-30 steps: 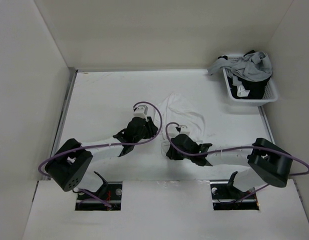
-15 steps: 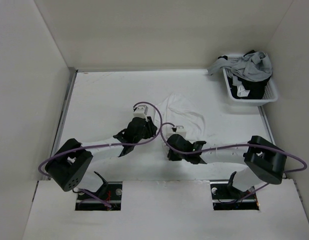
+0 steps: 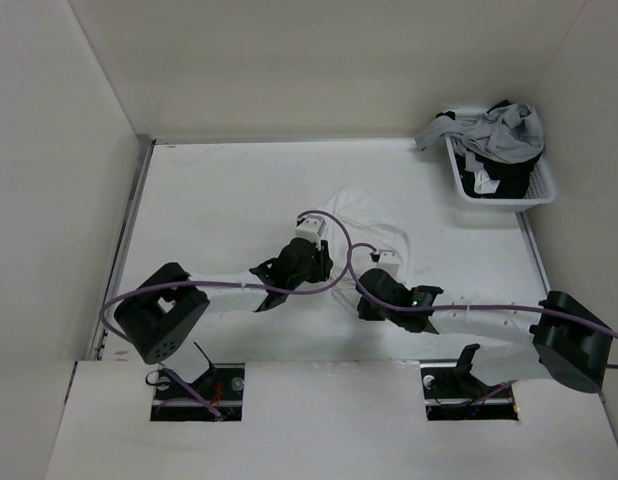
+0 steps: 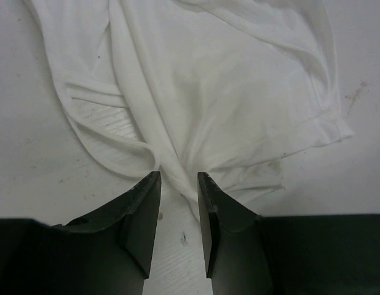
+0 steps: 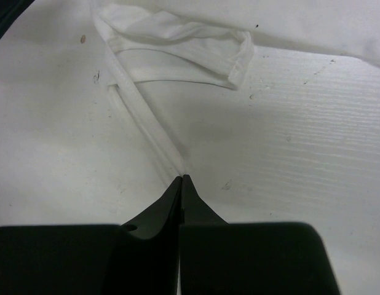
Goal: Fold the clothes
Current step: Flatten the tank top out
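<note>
The clothes (image 3: 374,222) are a thin white top, lying crumpled on the table right of centre. In the left wrist view the clothes (image 4: 221,92) spread out ahead of my left gripper (image 4: 178,178), which is open. A bunched fold of the hem reaches just between its fingertips (image 4: 150,184). My left gripper (image 3: 322,255) sits at the garment's near left edge. My right gripper (image 5: 182,178) is shut on a narrow strap (image 5: 147,129) that runs back to the rest of the top (image 5: 178,46). In the top view the right gripper (image 3: 363,298) is near the garment's front edge.
A white basket (image 3: 537,192) heaped with grey and black garments (image 3: 499,135) stands at the back right corner. White walls close in the table on the left, back and right. Purple cables loop over both arms.
Both grippers have shifted right. The right gripper, open a second ago, has shut on the strap. The left gripper has stayed open.
</note>
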Robot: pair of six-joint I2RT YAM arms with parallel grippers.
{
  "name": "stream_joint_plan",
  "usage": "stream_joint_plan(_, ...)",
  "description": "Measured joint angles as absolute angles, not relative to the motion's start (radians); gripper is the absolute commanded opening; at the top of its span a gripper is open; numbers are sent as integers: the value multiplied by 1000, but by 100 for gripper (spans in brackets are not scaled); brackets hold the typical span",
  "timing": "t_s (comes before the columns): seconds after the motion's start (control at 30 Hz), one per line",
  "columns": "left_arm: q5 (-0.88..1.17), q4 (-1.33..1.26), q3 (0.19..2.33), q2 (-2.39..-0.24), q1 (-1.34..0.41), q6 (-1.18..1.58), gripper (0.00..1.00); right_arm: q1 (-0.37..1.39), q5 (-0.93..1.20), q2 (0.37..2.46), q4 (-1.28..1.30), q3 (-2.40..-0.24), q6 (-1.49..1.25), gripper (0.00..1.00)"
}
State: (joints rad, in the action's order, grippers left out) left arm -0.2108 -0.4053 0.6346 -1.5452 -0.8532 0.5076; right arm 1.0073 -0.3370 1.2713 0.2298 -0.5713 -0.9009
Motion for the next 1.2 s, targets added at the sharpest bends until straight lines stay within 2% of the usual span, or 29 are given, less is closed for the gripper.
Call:
stream_joint_plan(0.3, -244, -397, 678, -1670, -846, 478, 27, 994, -337, 1234, 228, -539, -892, 1)
stream_joint_plan(0.47, -253, -389, 684, -1689, -838, 474, 22, 994, -334, 1234, 216, -537, -889, 1)
stream_joint_plan(0.73, -258, -387, 696, -1705, -808, 474, 23, 983, -329, 1234, 208, -529, -885, 1)
stream_joint_plan(0.87, -258, -390, 718, -1725, -806, 472, 18, 972, -328, 1226, 209, -528, -881, 1)
stream_joint_plan(0.97, -258, -391, 727, -1736, -813, 468, 7, 960, -329, 1199, 208, -527, -875, 1)
stream_joint_plan(1.07, -259, -386, 728, -1738, -825, 462, 1, 947, -329, 1165, 208, -527, -867, 1)
stream_joint_plan(1.2, -263, -368, 728, -1725, -829, 461, 0, 927, -330, 1112, 208, -526, -854, 0)
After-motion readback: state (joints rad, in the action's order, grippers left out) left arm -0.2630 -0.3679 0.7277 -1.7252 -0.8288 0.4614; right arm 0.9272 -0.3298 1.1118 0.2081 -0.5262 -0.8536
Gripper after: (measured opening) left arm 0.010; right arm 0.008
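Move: The strap spot to pinch, beside the tank top's folded edge, lies about 2 cm ahead of the open left gripper, 1 cm to its left and 5 cm below. The body's middle is some 9 cm ahead and 10 cm right of that gripper. From the right gripper, already shut on the strap's near end, the spot is about 12 cm ahead and 10 cm left; the folded flap lies roughly 8 cm ahead and 3 cm left. Bring the left gripper down about 4 cm to the strap, easing some 2 cm forward, then shut its half-lowered fingers on the strap beside the folded edge. Keep the right gripper closed on the near strap end, letting it drift about 1 cm right, then lift it 3 cm while easing forward and slightly farther right. ##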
